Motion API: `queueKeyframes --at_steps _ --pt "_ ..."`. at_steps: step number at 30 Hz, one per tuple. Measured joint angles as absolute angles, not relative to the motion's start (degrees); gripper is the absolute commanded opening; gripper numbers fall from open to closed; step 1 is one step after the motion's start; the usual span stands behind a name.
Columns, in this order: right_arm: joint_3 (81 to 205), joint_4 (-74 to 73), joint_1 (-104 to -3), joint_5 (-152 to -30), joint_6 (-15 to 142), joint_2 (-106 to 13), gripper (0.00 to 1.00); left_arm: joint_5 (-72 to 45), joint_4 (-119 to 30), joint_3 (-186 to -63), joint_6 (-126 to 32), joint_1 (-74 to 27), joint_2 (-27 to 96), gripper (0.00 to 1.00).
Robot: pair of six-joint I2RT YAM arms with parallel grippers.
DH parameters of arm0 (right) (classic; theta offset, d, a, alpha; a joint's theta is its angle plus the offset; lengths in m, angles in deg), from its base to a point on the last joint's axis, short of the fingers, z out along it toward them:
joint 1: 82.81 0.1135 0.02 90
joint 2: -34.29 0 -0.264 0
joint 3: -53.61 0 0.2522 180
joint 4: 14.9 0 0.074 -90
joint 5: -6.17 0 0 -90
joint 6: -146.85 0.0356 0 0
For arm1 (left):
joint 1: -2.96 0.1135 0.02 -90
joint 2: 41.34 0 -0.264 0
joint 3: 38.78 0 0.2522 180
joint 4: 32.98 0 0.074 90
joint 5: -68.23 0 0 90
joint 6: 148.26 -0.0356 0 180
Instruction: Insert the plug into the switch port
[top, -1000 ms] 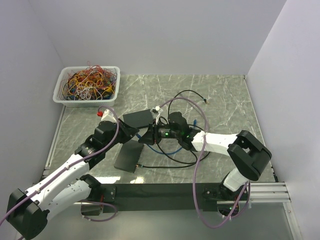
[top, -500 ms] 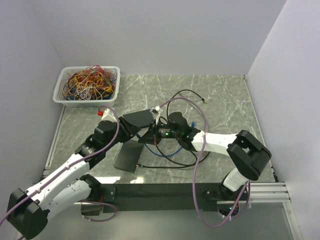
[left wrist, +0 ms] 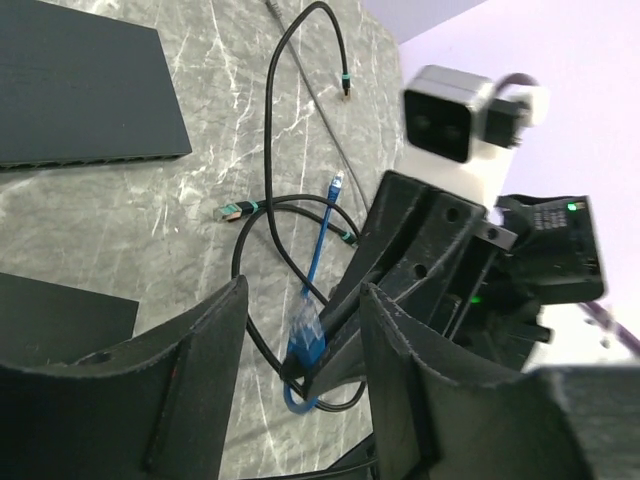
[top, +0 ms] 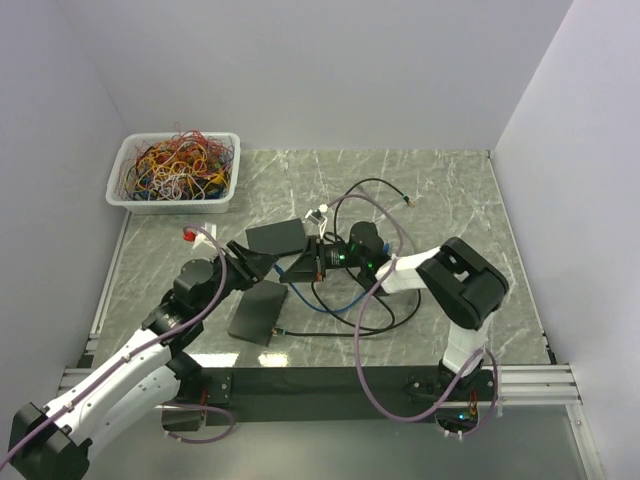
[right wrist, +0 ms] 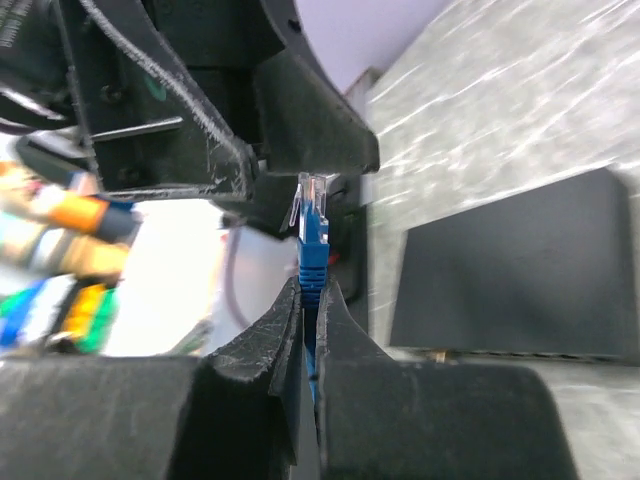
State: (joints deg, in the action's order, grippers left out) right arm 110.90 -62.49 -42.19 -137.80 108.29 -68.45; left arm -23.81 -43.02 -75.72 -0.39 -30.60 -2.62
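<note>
A blue plug [right wrist: 312, 235] with a clear tip sticks out of my right gripper [right wrist: 308, 288], which is shut on its ribbed boot. In the left wrist view the same plug [left wrist: 303, 338] sits between the tips of my left gripper [left wrist: 305, 290], whose fingers stand open on either side without touching it. Seen from the top, the left gripper [top: 250, 262] and the right gripper [top: 303, 265] face each other tip to tip. One black switch [top: 275, 237] lies just behind them, its port row [left wrist: 100, 160] on the near edge. A second black box [top: 257, 312] lies in front.
The blue cable [top: 330, 303] loops under the right arm among black cables [top: 372, 325]. Its other blue end [left wrist: 336, 183] and a gold-tipped plug [left wrist: 226, 212] lie loose on the marble. A white bin of tangled wires [top: 175, 170] stands at the back left.
My right gripper has shut on the blue plug. My left gripper has opened, letting go. The right arm's elbow has swung left.
</note>
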Motion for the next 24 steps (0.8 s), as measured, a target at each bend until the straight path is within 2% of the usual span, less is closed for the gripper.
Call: queueKeyframes --at_steps 7,18,24 --pt "110.90 -71.67 -42.21 -142.22 120.16 -73.39 0.00 -24.64 -40.04 -74.06 -0.11 -30.60 -3.15 0.44" --pt "110.90 -74.44 -42.21 -143.09 123.31 -73.59 0.00 -23.79 -35.78 -73.39 0.15 -30.60 1.09 0.27" --pt "110.92 -74.48 -42.21 -142.96 123.33 -73.61 0.00 -23.02 -34.21 -73.39 0.61 -30.62 1.35 0.08"
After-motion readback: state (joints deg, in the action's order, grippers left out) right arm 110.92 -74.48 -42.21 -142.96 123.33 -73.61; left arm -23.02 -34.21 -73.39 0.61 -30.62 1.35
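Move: The right hand already holds the blue plug between its fingertips, tip pointing left. The near switch it is meant for lies about 8 cm left, 2 cm back and 15 cm below; the black cable's plug is 3 cm left and 8 cm back, at that low level, and the far switch 4 cm left, 16 cm ahead. From the open left hand, the blue plug sits some 3 cm back, 1 cm right and 3 cm lower. The right fingers keep their pinch on the blue plug as that hand draws back about 1.5 cm and rolls some 10 degrees around its own pointing direction, then stays put. Beside the plug's tip the left fingers close from half open to nearly shut while their hand edges forward and right, about 1 cm each; whether they touch the plug can't be made out. ##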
